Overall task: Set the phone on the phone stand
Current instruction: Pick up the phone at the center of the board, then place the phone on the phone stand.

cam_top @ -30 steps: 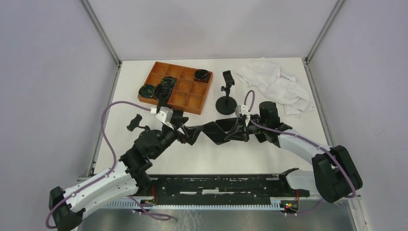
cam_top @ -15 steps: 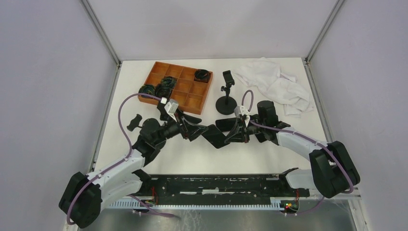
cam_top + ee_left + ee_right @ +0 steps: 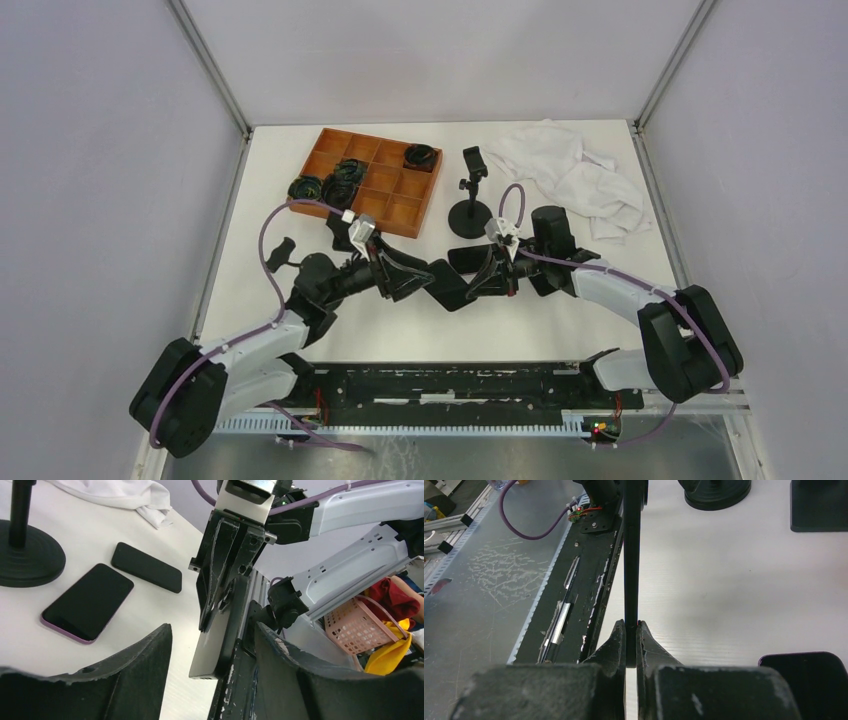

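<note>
A dark phone [image 3: 452, 288] hangs edge-on above the table's middle, and my right gripper [image 3: 480, 283] is shut on one end of it. The right wrist view shows the phone [image 3: 631, 555] as a thin black strip pinched between the fingertips of my right gripper [image 3: 631, 625]. My left gripper [image 3: 212, 627] is open, its fingers [image 3: 125, 675] either side of the phone's free end [image 3: 217, 645] with a gap on both sides. The black phone stand [image 3: 472, 195] stands behind, its clamp empty.
Two more phones lie on the table near the stand's base [image 3: 25, 550]: one with a purple edge [image 3: 87, 602] and a black one [image 3: 146, 573]. An orange tray [image 3: 375, 180] sits back left, a white cloth [image 3: 570, 175] back right, and a small black tripod [image 3: 283, 255] at the left.
My left arm has swung right until its gripper straddles the phone's free end, and its jaws have narrowed. The right gripper has kept its hold, shifting only slightly.
</note>
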Motion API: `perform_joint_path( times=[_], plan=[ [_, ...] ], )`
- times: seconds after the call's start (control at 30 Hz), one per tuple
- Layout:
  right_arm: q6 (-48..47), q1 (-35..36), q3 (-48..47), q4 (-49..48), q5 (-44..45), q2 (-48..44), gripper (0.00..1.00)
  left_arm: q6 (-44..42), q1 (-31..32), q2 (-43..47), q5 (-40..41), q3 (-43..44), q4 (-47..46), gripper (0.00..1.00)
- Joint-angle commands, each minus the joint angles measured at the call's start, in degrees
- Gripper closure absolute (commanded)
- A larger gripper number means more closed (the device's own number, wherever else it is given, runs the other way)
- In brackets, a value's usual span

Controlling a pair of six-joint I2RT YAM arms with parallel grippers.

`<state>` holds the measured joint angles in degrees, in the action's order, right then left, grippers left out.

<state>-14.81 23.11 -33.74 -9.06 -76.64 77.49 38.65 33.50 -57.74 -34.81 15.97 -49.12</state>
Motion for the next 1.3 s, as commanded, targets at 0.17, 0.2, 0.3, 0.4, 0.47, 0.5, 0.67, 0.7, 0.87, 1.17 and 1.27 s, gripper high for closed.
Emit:
perform_joint_path(
  times=[0.17, 0.2, 0.3, 0.4, 0.47, 0.5, 0.67, 0.7, 0.87, 1.17, 1.27],
  plan=[
    [0.7, -0.5, -3.0, -1.9, -4.0, 0.2, 1.00, 6.0, 0.9, -8.0, -4.0, 0.4, -12.7, 0.59],
    [0.7, -0.5, -3.0, -1.9, -3.9, 0.2, 1.00, 6.3, 1.0, -8.6, -4.0, 0.5, -13.1, 0.67],
    [0.7, -0.5, -3.0, -1.9, -3.7, 0.2, 1.00, 6.7, 1.1, -9.6, -4.3, 1.2, -13.4, 0.94],
    [0.8, -0.4, -2.8, -1.8, -2.5, 0.0, 0.89, 4.3, 1.1, -8.1, -4.0, 2.8, -8.3, 0.98],
    [0.8, -0.5, -2.7, -1.7, -1.4, -0.4, 0.63, -0.9, 1.2, -4.9, -1.6, 5.3, 2.0, 0.98],
    [0.4, -0.5, -2.7, -1.5, -1.0, -0.7, 0.48, -4.3, 1.2, -2.6, 1.0, 7.0, 8.9, 0.98],
    [-3.4, -1.4, -3.0, 2.0, 2.2, -2.4, 0.08, -19.1, 1.0, 8.2, 19.2, 17.5, 42.7, 0.98],
    [-3.5, -1.9, -2.9, 2.0, 2.8, -2.8, 0.07, -21.6, 1.0, 9.9, 22.8, 19.9, 47.4, 0.98],
    [-3.9, -3.7, -2.4, 2.1, 4.8, -3.6, 0.05, -31.0, -0.4, 14.8, 40.4, 27.9, 64.5, 0.98],
    [-3.3, -3.8, -1.1, 0.6, 6.2, -3.2, 0.05, -34.4, -15.5, 11.2, 41.3, 28.7, 63.2, 0.98],
    [-3.3, -3.7, -1.1, 0.5, 6.3, -3.2, 0.05, -32.5, -19.3, 8.9, 39.4, 28.8, 59.4, 0.98]
  ],
)
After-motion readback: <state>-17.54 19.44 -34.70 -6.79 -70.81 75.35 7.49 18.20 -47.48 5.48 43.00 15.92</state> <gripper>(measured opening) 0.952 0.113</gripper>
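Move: To the left hand's right, the held phone's middle is about 6 cm off and roughly 3 below, neither ahead nor back, its near end by the open fingers. From the right hand, which pinches its other end, that middle is some 5 cm left, 2 ahead and 3 up. From the left hand, the purple-edged phone lies 15 cm right, 5 ahead; the black pad 13 left, 10 ahead; the left stand's base 25 left, 3 back, all roughly 18 below. Easing about 1.5 cm right and 1 cm down, the left hand shuts its fingers on the phone's near end; only then do the right fingers spring open and that hand slips about 3 cm forward. The left hand swings the phone some 20 cm left and 12 forward towards the left stand, arching up about 7 cm and sinking again, while the wrist turns some 50 degrees counter-clockwise and rolls its left side up. ##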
